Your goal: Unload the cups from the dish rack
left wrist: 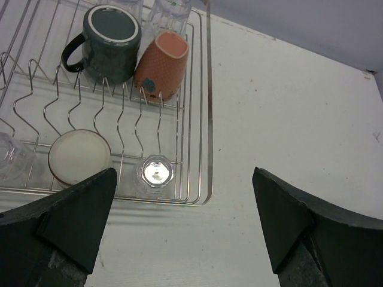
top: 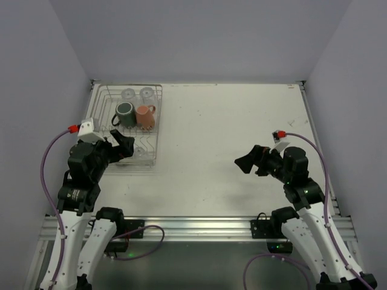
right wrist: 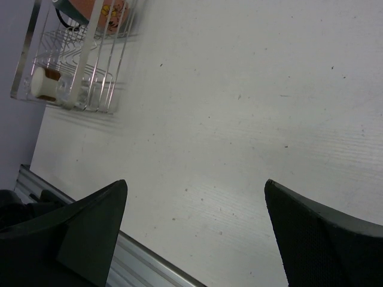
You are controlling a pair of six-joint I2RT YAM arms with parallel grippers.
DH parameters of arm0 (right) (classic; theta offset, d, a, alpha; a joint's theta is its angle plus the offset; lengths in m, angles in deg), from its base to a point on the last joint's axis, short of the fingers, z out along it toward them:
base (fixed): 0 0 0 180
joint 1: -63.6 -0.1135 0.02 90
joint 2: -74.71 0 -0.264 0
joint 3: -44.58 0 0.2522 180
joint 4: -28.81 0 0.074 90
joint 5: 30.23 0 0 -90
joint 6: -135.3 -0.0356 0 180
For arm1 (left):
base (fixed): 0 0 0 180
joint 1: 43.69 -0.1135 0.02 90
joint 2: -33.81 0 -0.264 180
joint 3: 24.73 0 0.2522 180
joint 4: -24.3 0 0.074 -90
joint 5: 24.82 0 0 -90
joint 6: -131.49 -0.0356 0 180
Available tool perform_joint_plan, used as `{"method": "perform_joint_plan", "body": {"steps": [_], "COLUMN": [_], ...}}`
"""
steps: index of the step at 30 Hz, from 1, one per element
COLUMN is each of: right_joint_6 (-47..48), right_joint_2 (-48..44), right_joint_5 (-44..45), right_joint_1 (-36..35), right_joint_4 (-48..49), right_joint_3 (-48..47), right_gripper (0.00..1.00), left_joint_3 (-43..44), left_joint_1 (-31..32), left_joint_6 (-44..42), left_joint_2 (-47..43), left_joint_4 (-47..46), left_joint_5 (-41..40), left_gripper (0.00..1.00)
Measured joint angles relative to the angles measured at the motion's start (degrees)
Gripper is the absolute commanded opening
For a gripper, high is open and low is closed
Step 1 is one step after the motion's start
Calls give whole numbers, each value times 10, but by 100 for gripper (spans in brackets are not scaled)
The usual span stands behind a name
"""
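The silver wire dish rack [top: 156,136] stands at the far left of the table. In it a dark green mug [top: 125,115] and a salmon-pink mug [top: 145,116] rest side by side, with two clear glasses [top: 137,94] behind them. The left wrist view shows the rack [left wrist: 209,119], the green mug [left wrist: 111,43], the pink mug [left wrist: 163,64], a tan cup [left wrist: 79,156], and clear glasses at the rack's near corner [left wrist: 155,173] and at the left edge [left wrist: 11,156]. My left gripper [top: 124,145] [left wrist: 184,179] is open and empty, high above the rack's near edge. My right gripper [top: 245,162] [right wrist: 196,185] is open and empty over bare table.
The white table [top: 230,133] is walled by lilac panels at the back and sides. A metal rail [top: 199,225] runs along the near edge. The right wrist view shows the rack [right wrist: 72,60] far off at its upper left.
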Motion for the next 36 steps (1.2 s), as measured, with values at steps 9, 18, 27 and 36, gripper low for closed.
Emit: {"method": "perform_joint_plan", "body": {"steps": [9,18,27,36], "right_joint_6": [1,2,2,2], "right_joint_2": [14,29,49,76], "right_joint_5": [-1,-3,-14,-16], "right_joint_1": [0,0,-2,-2], "right_joint_4": [0,0,6,18], "right_joint_3": [-1,-1,-5,-5], "right_gripper": [99,99,99,99], "left_joint_3": [3,19,54,71], "left_joint_1": [0,0,0,4], "left_joint_6": [0,-4,-26,-46], "left_joint_2": [10,53,191,281], "left_joint_4": [20,52,96,91], "left_joint_5": [-17,-51,-77,-67], "left_gripper": [100,95,83,72]}}
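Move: The clear glass near the rack's front right corner lies about 8 cm ahead of the left hand, 2 cm to its right and roughly 17 cm below. The white cup stands level with that glass, some 10 cm to its left. The peach mug is about 14 cm beyond the glass and 2 cm farther right, with the green mug 9 cm left of the peach one. From the right hand, the glass is roughly 45 cm left, 8 cm ahead and 9 cm lower. Touching nothing yet, the left hand heads down towards the clear glass at the front of the rack, sinking about 10 cm and going some 4 cm forward, with a small swing left that eases back near the end. The wrist tips the fingers about 30 degrees further down while they close by roughly a quarter. The empty right hand sinks about 2 cm. ##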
